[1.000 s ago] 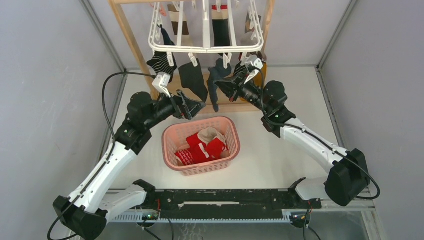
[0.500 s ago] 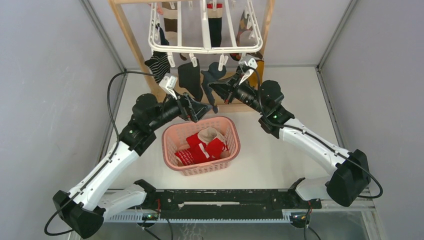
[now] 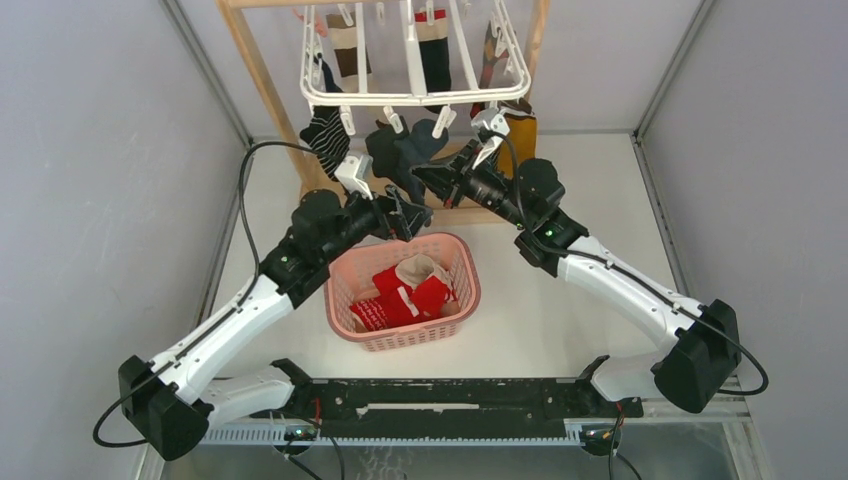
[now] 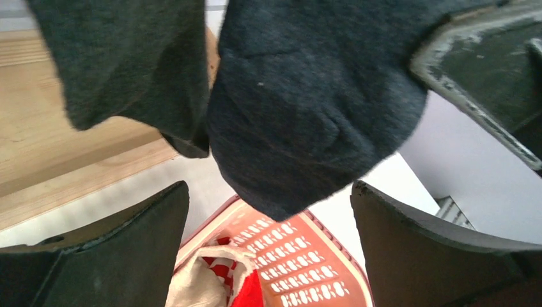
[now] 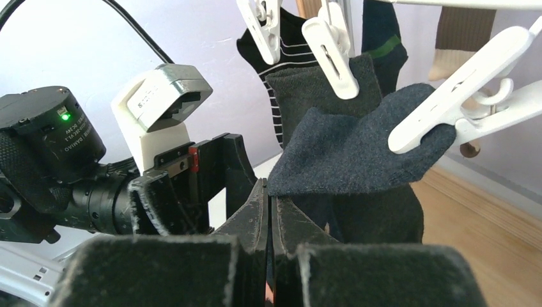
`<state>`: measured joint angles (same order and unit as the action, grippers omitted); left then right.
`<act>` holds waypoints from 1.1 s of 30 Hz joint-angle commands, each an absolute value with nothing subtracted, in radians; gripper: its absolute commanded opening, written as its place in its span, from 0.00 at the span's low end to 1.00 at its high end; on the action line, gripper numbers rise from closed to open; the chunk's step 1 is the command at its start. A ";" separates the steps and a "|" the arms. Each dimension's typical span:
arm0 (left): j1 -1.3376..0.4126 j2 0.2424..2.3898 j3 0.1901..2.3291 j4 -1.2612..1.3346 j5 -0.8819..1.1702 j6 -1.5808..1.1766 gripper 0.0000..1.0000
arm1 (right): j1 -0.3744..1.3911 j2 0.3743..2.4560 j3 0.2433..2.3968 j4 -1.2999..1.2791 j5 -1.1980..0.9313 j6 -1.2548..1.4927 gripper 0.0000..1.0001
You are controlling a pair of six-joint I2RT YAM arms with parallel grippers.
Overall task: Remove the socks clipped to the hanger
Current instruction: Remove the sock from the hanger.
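The white hanger (image 3: 415, 97) hangs from the wooden stand with several socks clipped to it. Among them are a striped one (image 3: 325, 130), a mustard one (image 3: 520, 130) and two dark grey ones (image 3: 395, 150). My right gripper (image 3: 420, 175) (image 5: 268, 188) is shut, and the middle of one dark grey sock (image 5: 358, 147) sits in its tips. A white clip (image 5: 447, 109) holds that sock's upper end. My left gripper (image 3: 412, 213) (image 4: 268, 188) is open just below the same sock (image 4: 307, 109), whose sagging lobe hangs between and above the open fingers.
A pink basket (image 3: 335, 290) sits below the grippers with red patterned socks (image 3: 400, 295) in it. The wooden stand (image 3: 262, 90) has a slanted leg on the left and a base board behind the basket. Grey walls close in both sides.
The hanger has hardly moved. My left arm has moved right and forward, bringing its open gripper under the dark socks. The right gripper has shifted slightly left, still shut.
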<state>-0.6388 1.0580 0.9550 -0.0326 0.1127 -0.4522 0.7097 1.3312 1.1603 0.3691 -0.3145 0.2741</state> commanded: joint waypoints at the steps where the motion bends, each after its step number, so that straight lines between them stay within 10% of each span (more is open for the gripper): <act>1: -0.652 1.061 0.906 0.073 0.005 -0.451 1.00 | 0.722 1.289 1.205 0.371 -0.301 0.270 0.00; 10: -0.670 1.051 0.852 0.170 -0.106 -0.488 0.96 | 0.732 1.280 1.204 0.347 -0.298 0.267 0.00; 18: -0.670 1.058 0.863 0.163 -0.094 -0.493 0.48 | 0.736 1.272 1.204 0.334 -0.304 0.267 0.00; 33: -0.670 1.029 0.895 0.073 -0.085 -0.471 0.00 | 0.735 1.284 1.195 0.332 -0.307 0.264 0.00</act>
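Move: The dark blue sock hangs just in front of the open left gripper, its middle about 3 cm ahead, in line sideways and some 4 cm higher. The charcoal sock is about 7 cm ahead, 4 cm left and 6 cm up, and the basket about 25 cm below and 3 cm back. The right gripper already pinches the blue sock, whose middle lies roughly 2 cm ahead, level sideways and 4 cm below; the sock's clip is about 6 cm ahead, 3 cm right and 3 cm up. Ease the left gripper forward about 2 cm and a little left and down, swinging it some 10 degrees counter-clockwise, so the blue sock's hanging lower end sits between the fingers. Then hold it nearly in place and shut it from wide open, pinching the cloth at the fingertips, while the right gripper keeps its pinch higher up, drifting back about a centimetre. ##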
